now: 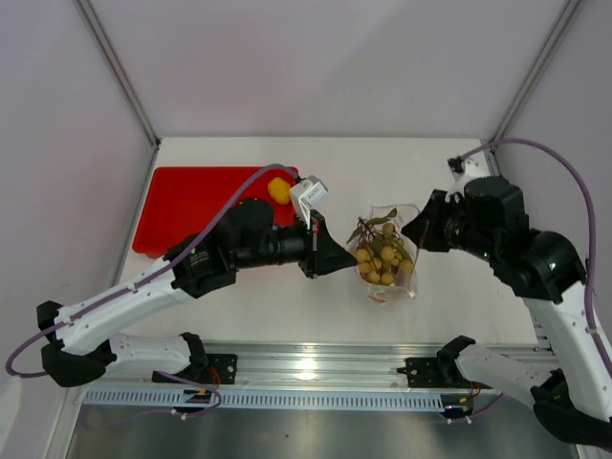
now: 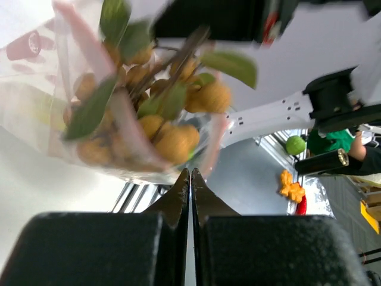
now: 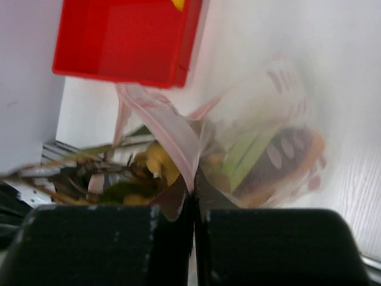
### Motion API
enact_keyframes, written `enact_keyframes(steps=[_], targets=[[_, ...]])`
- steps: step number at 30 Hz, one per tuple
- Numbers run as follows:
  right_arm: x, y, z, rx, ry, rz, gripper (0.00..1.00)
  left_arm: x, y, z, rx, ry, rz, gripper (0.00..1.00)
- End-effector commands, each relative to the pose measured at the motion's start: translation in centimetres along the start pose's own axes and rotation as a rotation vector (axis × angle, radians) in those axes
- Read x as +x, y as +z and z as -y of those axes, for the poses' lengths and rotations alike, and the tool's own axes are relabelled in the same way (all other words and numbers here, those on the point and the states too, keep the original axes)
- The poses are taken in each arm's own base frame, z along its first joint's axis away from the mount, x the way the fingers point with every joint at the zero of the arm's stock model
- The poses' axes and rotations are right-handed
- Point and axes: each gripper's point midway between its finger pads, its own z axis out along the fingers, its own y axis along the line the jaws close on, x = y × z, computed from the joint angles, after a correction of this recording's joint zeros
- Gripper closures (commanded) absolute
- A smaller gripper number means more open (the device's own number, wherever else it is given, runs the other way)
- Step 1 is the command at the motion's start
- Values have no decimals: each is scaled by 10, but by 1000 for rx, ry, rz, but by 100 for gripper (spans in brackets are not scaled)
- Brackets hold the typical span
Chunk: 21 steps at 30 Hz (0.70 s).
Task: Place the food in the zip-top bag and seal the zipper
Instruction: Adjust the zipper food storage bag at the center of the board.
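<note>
The zip-top bag hangs above mid-table with its mouth open, held between my two grippers. A bunch of tan berries with leaves fills its top. My left gripper is shut at the bag's left rim. In the left wrist view its tips meet where the pink zipper loops under the berries. My right gripper is shut on the right rim, and the zipper runs into its jaws. Green stalks and a purple-brown sweet potato show through the plastic. A small yellow fruit lies in the tray.
The red tray sits at the back left of the table, just behind my left arm, and also shows in the right wrist view. A metal rail runs along the near edge. Walls close in the left, back and right sides.
</note>
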Motion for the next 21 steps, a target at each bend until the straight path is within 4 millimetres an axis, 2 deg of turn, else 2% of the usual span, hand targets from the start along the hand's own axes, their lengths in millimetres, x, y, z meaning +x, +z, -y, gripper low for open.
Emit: enact_keyframes(steps=[1,2,3,5,6,7,8,9,11,15,16,18,19,20,21], targets=[[55,44,19,1,19,-163,100,41,32,-33,-26,-29,-102,100],[73,60,37,62,22,-209,100,46,37,-42,-37,-40,-116,100],[74,64,42,82,6,-209,100,48,42,-47,-45,-47,-126,100],[65,62,44,111,-17,-193,100,36,36,-41,-44,-29,-107,100],[43,47,33,87,-22,-144,100,-5,20,-10,8,23,-15,100],[31,37,26,70,-33,-114,100,-18,12,0,13,45,10,100],[25,27,21,62,-38,-110,100,-20,4,7,5,62,4,99],[1,8,4,12,-39,-43,100,-48,-12,28,35,104,75,100],[-9,-4,-6,-28,-37,-21,100,-75,-35,57,95,130,142,99],[-5,-10,-16,-85,-17,-34,100,-61,-45,41,40,129,133,99],[0,-7,-16,-90,-14,-50,100,-45,-42,19,-16,114,116,99],[0,-6,-18,-99,-13,-54,100,-38,-43,8,-41,109,112,89],[1,-6,-21,-117,-16,-65,100,-30,-41,-6,-91,108,102,82],[1,-9,-25,-138,-19,-65,100,-22,-41,-16,-120,107,91,69],[1,-10,-28,-153,-27,-70,100,-16,-41,-25,-145,110,82,65]])
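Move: The zip-top bag hangs open between the hands, its rim already pinched by both. Its middle is about 7 cm right of the left hand, level fore-and-aft and some 12 cm below; from the right hand it is roughly 5 cm left, 5 cm back and 12 cm below. The fruit bunch fills its mouth, 6 cm right of the left hand, level fore-and-aft and 4 cm below. The red tray lies about 32 cm left, 16 cm ahead and 32 cm below the left hand. The bag, with the fruit bunch in its mouth, is shaken once by the rim: both hands plunge, the left about 7 cm and the right about 11 cm, then swing back up, the left ending some 8 cm above its start. Near the top the left fingers open, let go of the rim and draw about 5 cm left, away from the bag; the right keeps its pinch. ##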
